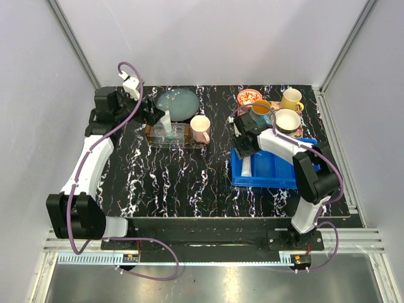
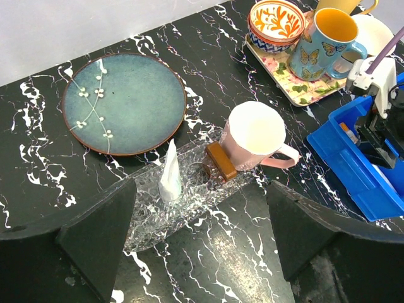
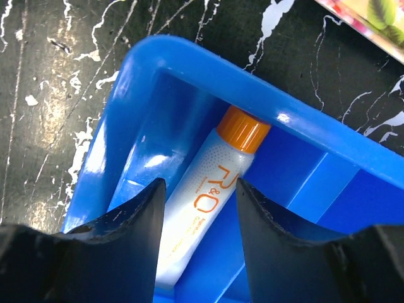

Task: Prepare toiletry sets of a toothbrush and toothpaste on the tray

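The clear tray [image 2: 148,218] [image 1: 180,140] lies beside a pink mug [image 2: 255,136], its brown-ended rack [image 2: 221,161] toward the mug. A white toothpaste tube [image 2: 170,172] [image 1: 166,123] stands upright in it. My left gripper [image 2: 202,243] [image 1: 153,115] is held high above the table, open and empty. A second toothpaste [image 3: 205,205] with an orange cap lies in a corner of the blue bin [image 3: 189,60] [image 1: 278,177]. My right gripper [image 3: 199,189] [image 1: 245,150] is down in the bin, open, its fingers straddling that tube. No toothbrush shows in any view.
A teal plate [image 2: 123,104] sits behind the tray. At the back right a patterned square tray [image 2: 287,85] holds an orange bowl [image 2: 276,22], a butterfly mug [image 2: 325,41] and a yellow mug [image 1: 291,99]. A cream bowl [image 1: 287,120] stands on that tray, by the bin.
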Motion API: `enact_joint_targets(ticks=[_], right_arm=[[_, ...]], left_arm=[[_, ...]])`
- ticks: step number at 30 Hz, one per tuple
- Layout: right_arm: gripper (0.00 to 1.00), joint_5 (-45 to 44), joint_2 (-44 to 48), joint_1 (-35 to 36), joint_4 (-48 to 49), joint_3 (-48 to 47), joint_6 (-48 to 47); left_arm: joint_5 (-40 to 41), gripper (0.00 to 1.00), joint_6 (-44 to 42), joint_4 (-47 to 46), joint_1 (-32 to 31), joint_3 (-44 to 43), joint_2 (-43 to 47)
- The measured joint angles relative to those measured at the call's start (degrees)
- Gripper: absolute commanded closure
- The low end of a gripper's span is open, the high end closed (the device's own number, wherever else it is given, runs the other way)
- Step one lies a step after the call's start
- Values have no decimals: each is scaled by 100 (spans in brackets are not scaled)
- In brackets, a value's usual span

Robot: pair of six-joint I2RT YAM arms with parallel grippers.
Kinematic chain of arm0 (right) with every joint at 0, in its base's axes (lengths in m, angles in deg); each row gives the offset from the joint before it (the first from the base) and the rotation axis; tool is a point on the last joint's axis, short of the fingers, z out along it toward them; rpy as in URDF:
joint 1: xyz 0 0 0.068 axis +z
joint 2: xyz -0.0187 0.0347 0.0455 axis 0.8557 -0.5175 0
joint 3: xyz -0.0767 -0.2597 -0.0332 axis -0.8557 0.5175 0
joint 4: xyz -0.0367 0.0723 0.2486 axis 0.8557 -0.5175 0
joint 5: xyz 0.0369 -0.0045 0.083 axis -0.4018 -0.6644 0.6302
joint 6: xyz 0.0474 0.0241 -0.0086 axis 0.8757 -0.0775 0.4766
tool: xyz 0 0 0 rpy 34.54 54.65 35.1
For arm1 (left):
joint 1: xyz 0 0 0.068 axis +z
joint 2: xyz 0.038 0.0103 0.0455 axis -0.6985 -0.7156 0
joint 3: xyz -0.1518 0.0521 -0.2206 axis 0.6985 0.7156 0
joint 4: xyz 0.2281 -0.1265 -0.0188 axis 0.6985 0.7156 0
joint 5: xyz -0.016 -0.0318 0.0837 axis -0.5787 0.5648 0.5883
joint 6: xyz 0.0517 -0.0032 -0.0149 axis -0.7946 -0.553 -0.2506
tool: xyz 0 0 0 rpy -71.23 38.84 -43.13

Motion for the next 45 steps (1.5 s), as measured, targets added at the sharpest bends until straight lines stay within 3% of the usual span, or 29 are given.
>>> enact_joint_targets(ticks=[15, 30, 45], right_arm=[[48, -719, -302, 234, 282, -81, 404], [73, -761, -503, 254, 431, -168, 348], [88, -597, -192, 271, 133, 35, 415]], left_arm=[[-15, 11, 68, -39, 0, 140, 0], [-39, 11, 72, -55, 0, 179, 0], [-170, 11, 79, -188, 0, 177, -28]])
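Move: The orange-capped toothpaste lies in the left compartment of the blue bin, right below the right hand: its middle is about 4 cm back, neither left nor right, some 2 cm down. The bin's middle is roughly 13 cm to the right and 4 cm back. The pink mug stands about 10 cm ahead and 18 cm left, the blue mug about 15 cm ahead and 7 cm right. From the left hand the toothpaste lies some 32 cm right, 9 cm back and 25 cm down. The right fingers close on the toothpaste near its orange cap and pinch it from both sides. Before that the still-open hand eases about 2 cm forward, 1.5 cm down and slightly left, turning some 5 degrees clockwise; once closed on the tube, it draws back about 2 cm at nearly the same height. ##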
